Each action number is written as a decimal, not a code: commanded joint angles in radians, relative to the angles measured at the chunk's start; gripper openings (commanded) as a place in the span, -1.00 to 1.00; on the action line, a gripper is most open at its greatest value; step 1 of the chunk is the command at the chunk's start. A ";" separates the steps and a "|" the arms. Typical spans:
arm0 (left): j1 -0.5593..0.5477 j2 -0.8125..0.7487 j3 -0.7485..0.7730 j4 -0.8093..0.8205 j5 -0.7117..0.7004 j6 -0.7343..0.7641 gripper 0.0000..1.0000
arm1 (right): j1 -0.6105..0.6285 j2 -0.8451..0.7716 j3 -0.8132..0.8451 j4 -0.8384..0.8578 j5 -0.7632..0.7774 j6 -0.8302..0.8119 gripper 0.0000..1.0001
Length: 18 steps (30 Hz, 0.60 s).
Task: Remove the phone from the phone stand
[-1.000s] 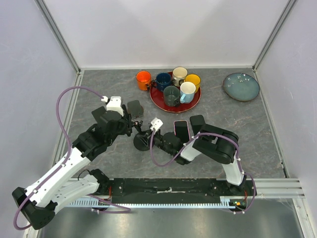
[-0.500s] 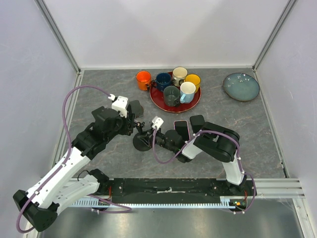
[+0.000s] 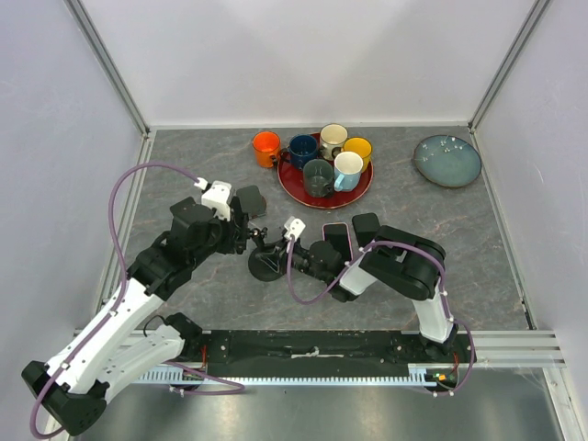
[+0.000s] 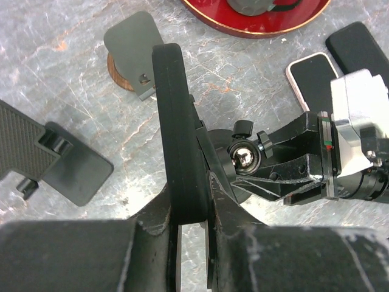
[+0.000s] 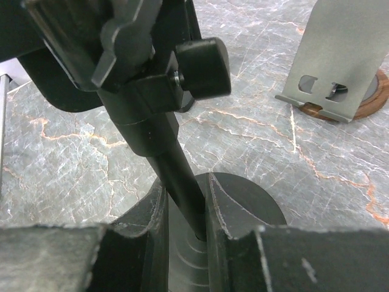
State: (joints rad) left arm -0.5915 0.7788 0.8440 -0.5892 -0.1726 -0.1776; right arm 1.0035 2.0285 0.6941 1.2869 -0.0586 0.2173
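The black phone [image 4: 176,121] stands edge-on, and my left gripper [image 4: 191,194] is shut on its lower end. Its back lies close against the head of the black phone stand [image 4: 245,157], whose shiny ball joint shows just to the right. In the top view my left gripper [image 3: 241,236] is just left of the stand [image 3: 265,266]. My right gripper [image 5: 185,188] is shut round the stand's slanted pole, right above its round base [image 5: 249,201]. From above, my right gripper [image 3: 287,260] reaches in from the right.
A pink-cased phone [image 3: 336,237] and a black phone [image 3: 366,225] lie flat near my right arm. A grey stand on a wooden base [image 3: 248,200] stands behind the left gripper. At the back are a red tray [image 3: 358,191] of mugs, an orange mug [image 3: 266,147] and a blue plate [image 3: 447,161].
My left wrist has shifted slightly, right and then back a little, keeping hold of the phone. My right gripper has stayed at the stand's pole.
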 commanded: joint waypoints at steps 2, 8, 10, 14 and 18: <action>-0.010 -0.029 0.046 -0.041 -0.128 -0.198 -0.96 | -0.095 0.013 -0.077 -0.201 0.396 0.099 -1.00; -0.125 -0.004 0.081 -0.067 -0.269 -0.342 -0.76 | -0.072 0.009 -0.077 -0.201 0.425 0.082 -1.00; -0.172 0.010 0.101 -0.067 -0.269 -0.376 -0.61 | -0.071 0.010 -0.074 -0.201 0.418 0.077 -1.00; -0.238 0.043 0.118 -0.066 -0.281 -0.444 0.17 | -0.068 0.015 -0.070 -0.202 0.411 0.068 -1.00; -0.264 0.076 0.150 -0.095 -0.332 -0.505 0.57 | -0.063 0.013 -0.068 -0.202 0.408 0.062 -1.00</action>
State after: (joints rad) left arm -0.8394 0.8326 0.9360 -0.6422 -0.4313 -0.5697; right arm 0.9722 2.0056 0.6628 1.2961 0.1944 0.2317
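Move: At the left fingertips is the stand's black cradle, still pinched near its lower end, its middle about 4 cm ahead and 2 cm above. The stand's round base is roughly 18 cm below and 3 cm right; the grey metal stand is 14 cm ahead, 1 cm left. The right hand still clasps the pole, 5 cm above the base, with the cradle 4 cm ahead, 4 cm left and 14 cm up, the pink-edged phone 4 cm ahead, 19 cm right, and the red tray 25 cm ahead, 16 cm right. Twisting the cradle slightly counter-clockwise almost in place, the left hand then opens wide, lets go of it and draws off right, up and a little back, about 4 cm. The right hand keeps its grip on the pole and, slowly at first, then faster, takes the stand forward and right towards the tray, some 6 cm, turning clockwise with its height hardly changed. ##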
